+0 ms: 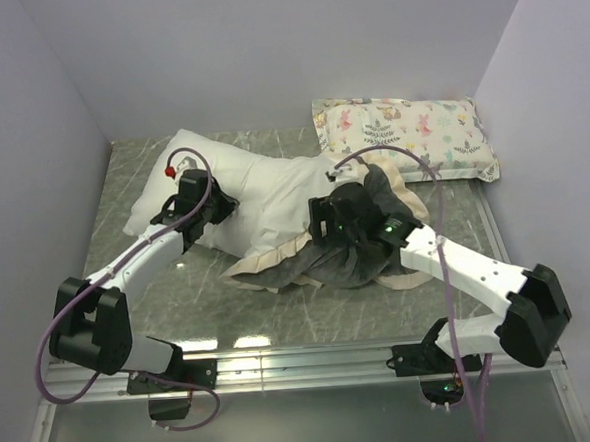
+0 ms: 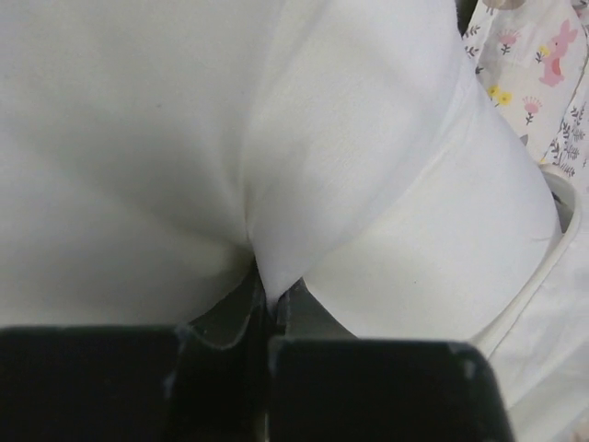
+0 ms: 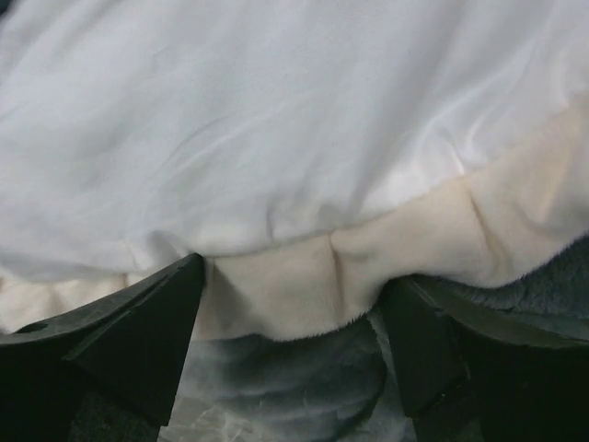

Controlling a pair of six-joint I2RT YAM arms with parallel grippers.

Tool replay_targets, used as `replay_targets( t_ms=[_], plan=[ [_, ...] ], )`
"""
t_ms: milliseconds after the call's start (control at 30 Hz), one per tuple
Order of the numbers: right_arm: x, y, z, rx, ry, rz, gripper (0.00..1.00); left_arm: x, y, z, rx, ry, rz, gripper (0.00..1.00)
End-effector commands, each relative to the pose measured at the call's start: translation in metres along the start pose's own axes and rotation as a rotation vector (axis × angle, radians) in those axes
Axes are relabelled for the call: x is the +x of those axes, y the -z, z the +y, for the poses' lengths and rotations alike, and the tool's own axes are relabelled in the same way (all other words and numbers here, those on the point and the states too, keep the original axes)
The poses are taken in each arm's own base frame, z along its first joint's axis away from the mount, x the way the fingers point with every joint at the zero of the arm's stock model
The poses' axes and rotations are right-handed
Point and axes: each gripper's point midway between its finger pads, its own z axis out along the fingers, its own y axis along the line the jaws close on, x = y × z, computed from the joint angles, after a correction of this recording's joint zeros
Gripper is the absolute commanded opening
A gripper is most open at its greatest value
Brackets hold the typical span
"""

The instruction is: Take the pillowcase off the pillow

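The plain white pillow (image 1: 248, 189) lies across the middle of the table, its right end still inside the pillowcase (image 1: 362, 252). That cover is dark grey plush with a cream frill and is bunched at centre right. My left gripper (image 1: 200, 215) rests on the pillow's near left part. In the left wrist view the left gripper (image 2: 268, 299) is shut, pinching a fold of the pillow's (image 2: 304, 166) white cloth. My right gripper (image 1: 322, 221) is at the cover's mouth. Seen from the right wrist, the right gripper (image 3: 290, 308) stands open, with the cream frill (image 3: 294, 281) between its fingers (image 3: 152, 327) and the pillow (image 3: 276, 120) above it.
A smaller pillow printed with animals and plants (image 1: 405, 134) lies at the back right, and its corner (image 2: 543, 74) shows in the left wrist view. Grey walls close in the marbled table (image 1: 142, 170) on the left, back and right. A metal rail (image 1: 303, 356) runs along the near edge.
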Motion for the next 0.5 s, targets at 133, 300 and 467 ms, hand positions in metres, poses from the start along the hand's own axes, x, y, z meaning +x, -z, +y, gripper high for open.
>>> replay_targets(
  t_ms=[133,300,467],
  plan=[
    [0.011,-0.018,-0.036,0.235,-0.012,-0.003,0.35,-0.020,0.036,-0.002,-0.030,-0.028,-0.049,0.00],
    [-0.013,0.013,-0.071,0.302,-0.056,-0.082,0.00,-0.092,0.076,-0.013,0.023,0.024,-0.196,0.00],
    [-0.024,0.020,-0.113,0.358,-0.136,-0.100,0.00,-0.148,0.113,-0.011,0.046,0.054,-0.301,0.01]
  ],
)
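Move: The pillowcase's cream hem lies just below the right hand's open fingers, about 4 cm down and only 1 cm ahead and 1 cm to the right. From this hand the bunched grey fabric is some 7 cm back, 8 cm right and 9 cm down, and the bunny-print pillow about 17 cm ahead and 21 cm right, lower down. The left hand already pinches the white pillow; that hem lies roughly 5 cm back and 15 cm right of it, slightly lower. The right hand sinks about 3.5 cm onto the cream hem and shuts its fingers on it and the white cloth beside it, then lifts and drags it to the right, away from the left hand, and a little forward, the wrist turning some 15 degrees clockwise. The left hand keeps its pinch on the white pillow and first rises, drawing slightly back, then pulls harder to the left as it goes on rising, about 7 cm each way by the end, so that the two hands draw apart. ##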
